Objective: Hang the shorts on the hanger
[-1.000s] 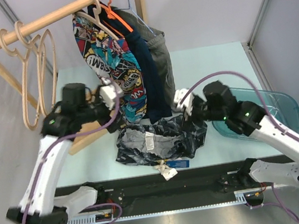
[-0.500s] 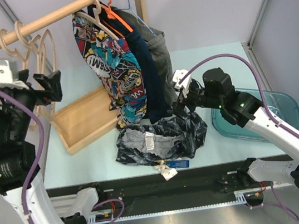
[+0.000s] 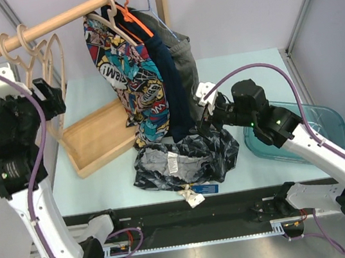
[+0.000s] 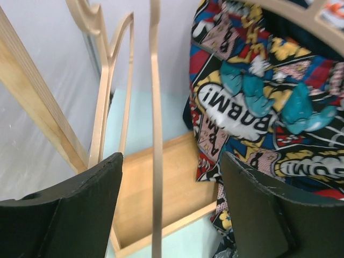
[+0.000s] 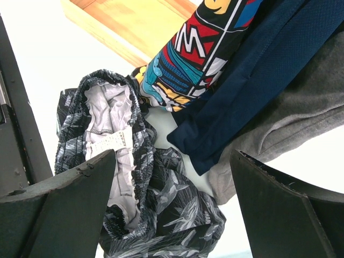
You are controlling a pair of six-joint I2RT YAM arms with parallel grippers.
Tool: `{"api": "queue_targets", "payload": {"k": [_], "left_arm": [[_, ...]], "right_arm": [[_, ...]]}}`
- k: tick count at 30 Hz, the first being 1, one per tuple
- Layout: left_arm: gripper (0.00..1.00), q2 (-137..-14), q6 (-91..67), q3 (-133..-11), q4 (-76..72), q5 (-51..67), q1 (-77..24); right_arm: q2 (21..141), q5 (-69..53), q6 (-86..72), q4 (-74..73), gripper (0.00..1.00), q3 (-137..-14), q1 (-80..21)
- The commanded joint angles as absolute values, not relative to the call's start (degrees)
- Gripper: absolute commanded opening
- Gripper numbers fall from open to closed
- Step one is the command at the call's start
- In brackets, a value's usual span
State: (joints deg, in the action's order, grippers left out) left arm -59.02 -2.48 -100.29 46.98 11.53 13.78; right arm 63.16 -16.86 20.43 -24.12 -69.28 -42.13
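The shorts [image 3: 187,159], dark with a pale grey print and a white tag, lie crumpled on the table's near middle; the right wrist view shows the shorts [image 5: 161,215] below the jaws. My right gripper [image 3: 205,121] hovers open over their right end, and nothing lies between the jaws of the right gripper [image 5: 172,156]. Pale wooden hangers hang at the rod's left end. My left gripper [image 3: 49,97] is raised beside them. In the left wrist view a thin bar of the hanger [image 4: 156,134] runs between the open jaws of the left gripper [image 4: 171,161], touching neither.
A shallow wooden tray [image 3: 99,137] lies under the rail [image 3: 59,19]. Comic-print shorts [image 3: 129,77], a navy garment [image 3: 172,83] and a grey garment [image 3: 186,68] hang mid-rail beside an orange hanger [image 3: 133,15]. A teal bin [image 3: 315,124] sits at the right.
My left arm swung up from the tray to the wooden hangers at the rod's left, and a hanger bar now sits between its jaws. The right gripper edged slightly left over the shorts.
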Motion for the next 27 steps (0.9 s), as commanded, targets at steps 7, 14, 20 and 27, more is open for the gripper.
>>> {"api": "queue_targets", "payload": {"k": [7, 14, 20, 27], "left_arm": [[0.59, -64.51, -0.18, -100.19, 48.52, 12.92, 14.33], [0.24, -66.27, -0.96, -104.41, 45.53, 14.94, 14.15], [0.00, -65.92, -3.08, -107.22, 42.81, 18.71, 13.36], [0.00, -65.57, -1.94, -112.84, 45.17, 18.89, 11.87]], "right_arm": [[62.75, -15.47, 21.27, -22.68, 0.92, -71.89, -42.45], [63.10, -15.47, 21.88, -22.59, 0.92, -71.81, -42.54], [63.28, -15.47, 22.85, -22.76, 0.92, -71.89, -42.36], [63.02, -15.29, 22.85, -21.97, 0.92, -71.81, -42.36]]}}
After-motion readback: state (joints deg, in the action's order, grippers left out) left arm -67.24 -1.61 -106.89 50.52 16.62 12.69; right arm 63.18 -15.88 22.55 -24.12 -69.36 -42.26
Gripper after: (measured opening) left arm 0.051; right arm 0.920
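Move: The empty hanger's near limb runs nearly upright some 4 cm ahead of the open left fingers, about level sideways, with the stretch to grip about 4 cm lower. The next empty hanger hangs about 5 cm to its left, roughly 1 cm farther out. The patterned shorts hang about 18 cm right of the left hand, 12 cm ahead and 10 cm lower. From the right hand the hanger lies roughly 38 cm left, 7 cm ahead and 12 cm higher. The left fingers close from wide open and pinch the empty hanger's near limb, after the hand reaches forward about 4 cm and sinks nearly 5 cm towards it, tipping slightly down. As they shut, the hand turns back upward, rising about 4 cm with the hanger, then drawing a little right and back. ##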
